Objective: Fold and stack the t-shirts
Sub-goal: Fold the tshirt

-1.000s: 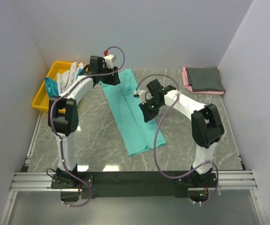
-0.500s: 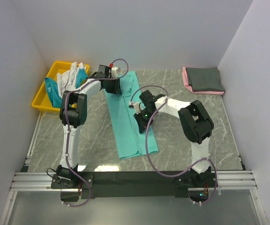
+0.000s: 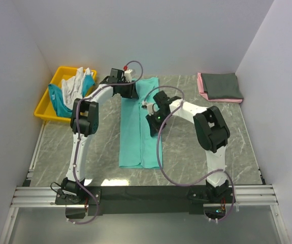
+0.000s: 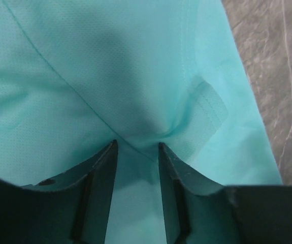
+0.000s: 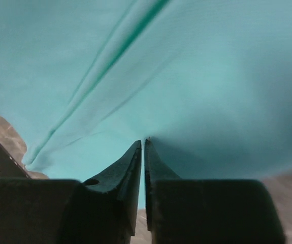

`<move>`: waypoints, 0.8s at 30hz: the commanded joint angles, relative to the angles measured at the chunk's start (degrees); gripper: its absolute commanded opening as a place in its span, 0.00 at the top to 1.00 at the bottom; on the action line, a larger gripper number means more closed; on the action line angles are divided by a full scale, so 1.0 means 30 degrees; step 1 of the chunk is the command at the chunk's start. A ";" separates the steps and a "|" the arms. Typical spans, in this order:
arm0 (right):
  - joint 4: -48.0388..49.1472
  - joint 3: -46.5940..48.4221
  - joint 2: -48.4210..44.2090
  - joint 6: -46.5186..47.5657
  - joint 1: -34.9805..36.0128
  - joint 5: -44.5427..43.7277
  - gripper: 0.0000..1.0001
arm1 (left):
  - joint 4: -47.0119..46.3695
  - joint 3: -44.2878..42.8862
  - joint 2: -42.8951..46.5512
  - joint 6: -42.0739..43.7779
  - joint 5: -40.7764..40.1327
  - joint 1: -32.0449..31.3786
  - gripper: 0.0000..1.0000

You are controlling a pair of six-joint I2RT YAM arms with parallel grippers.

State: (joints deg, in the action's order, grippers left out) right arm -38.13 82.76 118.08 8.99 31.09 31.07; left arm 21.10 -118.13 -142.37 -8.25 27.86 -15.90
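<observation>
A sea-green t-shirt (image 3: 137,145) lies folded in a long narrow strip running from the far middle of the table toward the near edge. My left gripper (image 3: 129,93) is at its far left edge. In the left wrist view its jaws (image 4: 137,145) stand partly apart with none of the shirt (image 4: 110,66) caught between them. My right gripper (image 3: 153,126) sits on the strip's right edge, halfway along. Its jaws (image 5: 143,141) are nearly together, pinching the shirt (image 5: 196,66). A dark grey t-shirt (image 3: 221,83) lies folded on a pink one (image 3: 202,87) at the far right.
A yellow bin (image 3: 46,104) stands at the far left against the wall, holding white (image 3: 74,84) and teal (image 3: 59,101) shirts. White walls close in the left, back and right. Grey marble tabletop (image 3: 192,144) shows on both sides of the strip.
The green strip has swung from a slant to nearly straight, its near end going left. Both grippers shifted with it, the left one moving right and its jaws narrowing.
</observation>
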 commanded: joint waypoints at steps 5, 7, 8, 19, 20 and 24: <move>-0.1003 0.1243 -0.2848 0.1336 -0.0549 0.0483 0.62 | -0.1202 -0.1056 0.0255 0.0729 0.3103 0.0700 0.45; -0.0826 0.0540 -0.3848 0.1542 -0.0550 0.0105 0.57 | -0.2513 -0.0066 0.1513 0.0379 0.4713 0.0992 0.37; -0.0651 0.0277 -0.4868 0.1775 -0.0578 -0.0043 0.56 | -0.3045 0.0348 0.2040 0.0116 0.5211 0.1139 0.35; 0.0373 -0.5520 -1.4685 0.4849 0.0212 -0.3703 0.30 | -0.2205 1.0417 1.5654 0.4468 0.8058 0.3628 0.18; 0.0521 -0.6136 -1.6172 0.5695 0.0328 -0.3764 0.30 | -0.1243 1.1735 1.8249 0.6799 0.8087 0.3833 0.18; 0.0405 -0.8655 -1.8439 0.7780 0.1090 -0.3591 0.31 | 0.2498 1.9050 2.4504 1.3516 0.8145 0.4099 0.19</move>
State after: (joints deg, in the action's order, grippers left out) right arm -37.74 60.36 65.45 25.43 33.08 21.85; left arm 15.99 -72.99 -75.83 12.14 49.21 -2.66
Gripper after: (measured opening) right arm 0.696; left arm 0.816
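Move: The folded t-shirt lies as a long narrow strip right under both hands. Its middle is about 15 cm back and 3 cm to the right of the left hand, and some 11 cm ahead and 5 cm to the left of the right hand, a couple of centimetres below each. From the left hand, the yellow basket sits about 29 cm left, 1 cm ahead; the pink and dark stack about 38 cm right, 6 cm ahead. The t-shirt is left by both hands as their fingertips lift off the cloth, fingers opening wide and wrists tilting up about 40 degrees. After a short forward drift, the left hand rises nearly 30 cm and swings back and left towards its own base; the right, after a brief nudge forward, climbs more gently, then draws back and to its right. ##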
